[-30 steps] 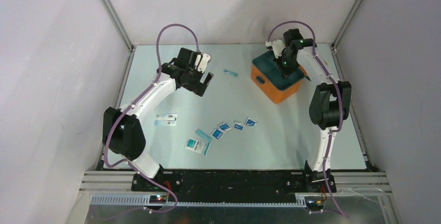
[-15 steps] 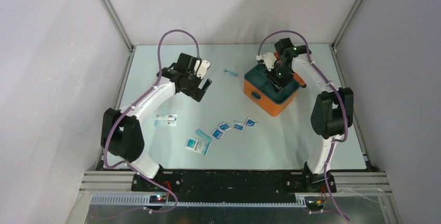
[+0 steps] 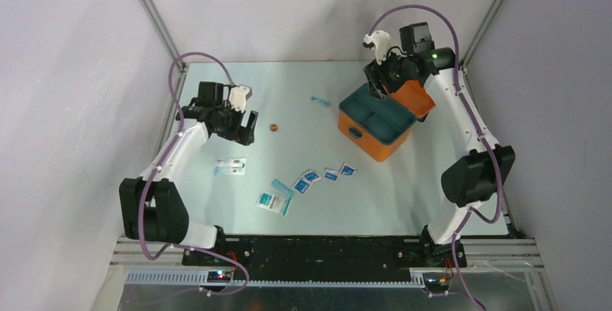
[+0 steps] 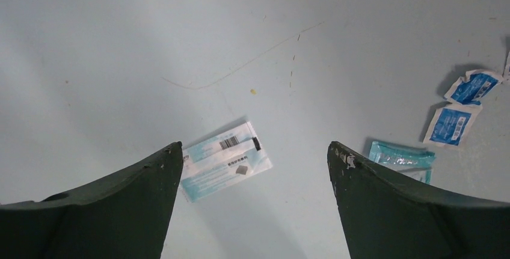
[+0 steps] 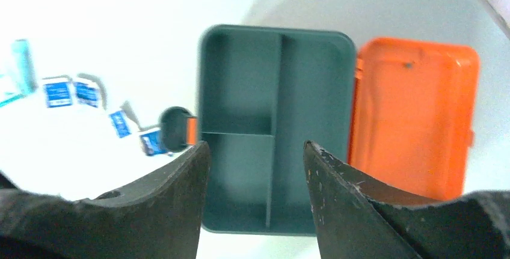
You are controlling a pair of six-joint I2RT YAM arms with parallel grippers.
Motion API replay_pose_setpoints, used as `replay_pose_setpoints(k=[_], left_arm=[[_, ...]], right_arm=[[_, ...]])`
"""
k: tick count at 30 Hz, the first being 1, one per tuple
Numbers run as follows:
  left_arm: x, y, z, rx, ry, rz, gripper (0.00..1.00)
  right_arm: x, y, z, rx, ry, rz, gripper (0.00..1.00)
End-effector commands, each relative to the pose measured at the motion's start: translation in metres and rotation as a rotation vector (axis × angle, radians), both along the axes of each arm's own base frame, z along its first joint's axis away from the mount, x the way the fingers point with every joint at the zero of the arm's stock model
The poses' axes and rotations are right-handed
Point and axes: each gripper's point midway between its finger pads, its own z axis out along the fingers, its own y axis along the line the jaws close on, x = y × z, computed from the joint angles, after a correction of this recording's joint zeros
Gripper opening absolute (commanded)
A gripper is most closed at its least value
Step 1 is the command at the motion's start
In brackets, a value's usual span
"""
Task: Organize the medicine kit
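Observation:
The medicine kit [image 3: 363, 140] is an orange case standing at the back right of the table. Its orange lid [image 3: 415, 97] hangs open to the right, baring the empty dark teal divided tray [image 3: 379, 117]. My right gripper [image 3: 378, 86] hovers above the kit's far edge, open and holding nothing. In the right wrist view the tray [image 5: 240, 79] and lid [image 5: 415, 109] lie below the open right gripper [image 5: 256, 143]. My left gripper [image 3: 242, 128] is open over the table's left side. In its wrist view the left gripper [image 4: 254, 146] hangs above a white-and-blue packet [image 4: 225, 160].
Several small blue-white sachets [image 3: 330, 174] lie in a row at mid-table, with a teal packet [image 3: 281, 186] and a larger packet [image 3: 274, 203] nearer me. The white packet [image 3: 230, 167] lies left. A small orange round piece [image 3: 273, 128] and a blue strip [image 3: 320, 100] lie farther back.
The right gripper has opened and lifted back from the kit, whose lid now lies open. The left arm has swung left. A small orange round piece now shows on the table.

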Motion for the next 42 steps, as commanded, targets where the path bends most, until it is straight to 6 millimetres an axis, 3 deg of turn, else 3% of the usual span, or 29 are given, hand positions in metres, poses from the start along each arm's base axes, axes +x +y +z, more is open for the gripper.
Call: replay_pose_setpoints(k=[1, 4, 7, 13, 16, 23, 33, 37, 42], left_arm=[[-0.01, 0.016, -0.003, -0.013, 0.023, 0.069, 0.93], [-0.018, 0.051, -0.014, -0.028, 0.099, 0.277, 0.91], [-0.034, 0.084, -0.03, -0.09, 0.191, 0.567, 0.9], [-0.068, 0.118, -0.061, -0.113, 0.305, 0.848, 0.9], [-0.073, 0.121, -0.075, -0.157, 0.364, 0.94, 0.9], [-0.059, 0.123, -0.087, -0.21, 0.378, 0.969, 0.85], [-0.056, 0.116, -0.108, -0.254, 0.446, 0.972, 0.72], [-0.049, 0.11, -0.114, -0.294, 0.461, 0.955, 0.62], [-0.046, 0.107, -0.12, -0.297, 0.487, 0.941, 0.56]], right_arm=[[-0.022, 0.049, 0.04, 0.233, -0.113, 0.178, 0.63], [-0.03, 0.058, 0.045, 0.28, -0.134, 0.209, 0.63], [-0.038, 0.069, 0.036, 0.295, -0.116, 0.243, 0.62], [-0.049, 0.09, 0.01, 0.304, -0.066, 0.332, 0.61], [-0.047, 0.103, 0.007, 0.28, -0.075, 0.35, 0.61], [-0.049, 0.114, 0.001, 0.214, -0.107, 0.392, 0.61], [-0.059, 0.107, -0.012, 0.169, -0.106, 0.385, 0.62], [-0.058, 0.107, -0.016, 0.163, -0.101, 0.379, 0.62], [-0.053, 0.108, -0.019, 0.155, -0.099, 0.372, 0.62]])
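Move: The white-and-teal packet lies flat, about 7 cm back from the left hand, 6 cm to its left and 13 cm below. On the same table level, the orange cap is 7 cm ahead and 10 cm right of that hand; the teal sachet is 14 cm back and 13 cm right. From the right hand the packet is some 52 cm left, 15 cm back and 25 cm down; the green tray is almost underneath, 13 cm below and 2 cm left. Towards the packet's left end the left hand swings some 12 cm left and down, drawing back about 7 cm and turning roughly 55 degrees counter-clockwise as its fingers tip to near vertical; then it sinks straight down close to the table, fingers starting to close, to just over half open. Empty and half open, the right hand travels about 11 cm left and 6 cm back above the tray's left side, ending 4 cm lower. ##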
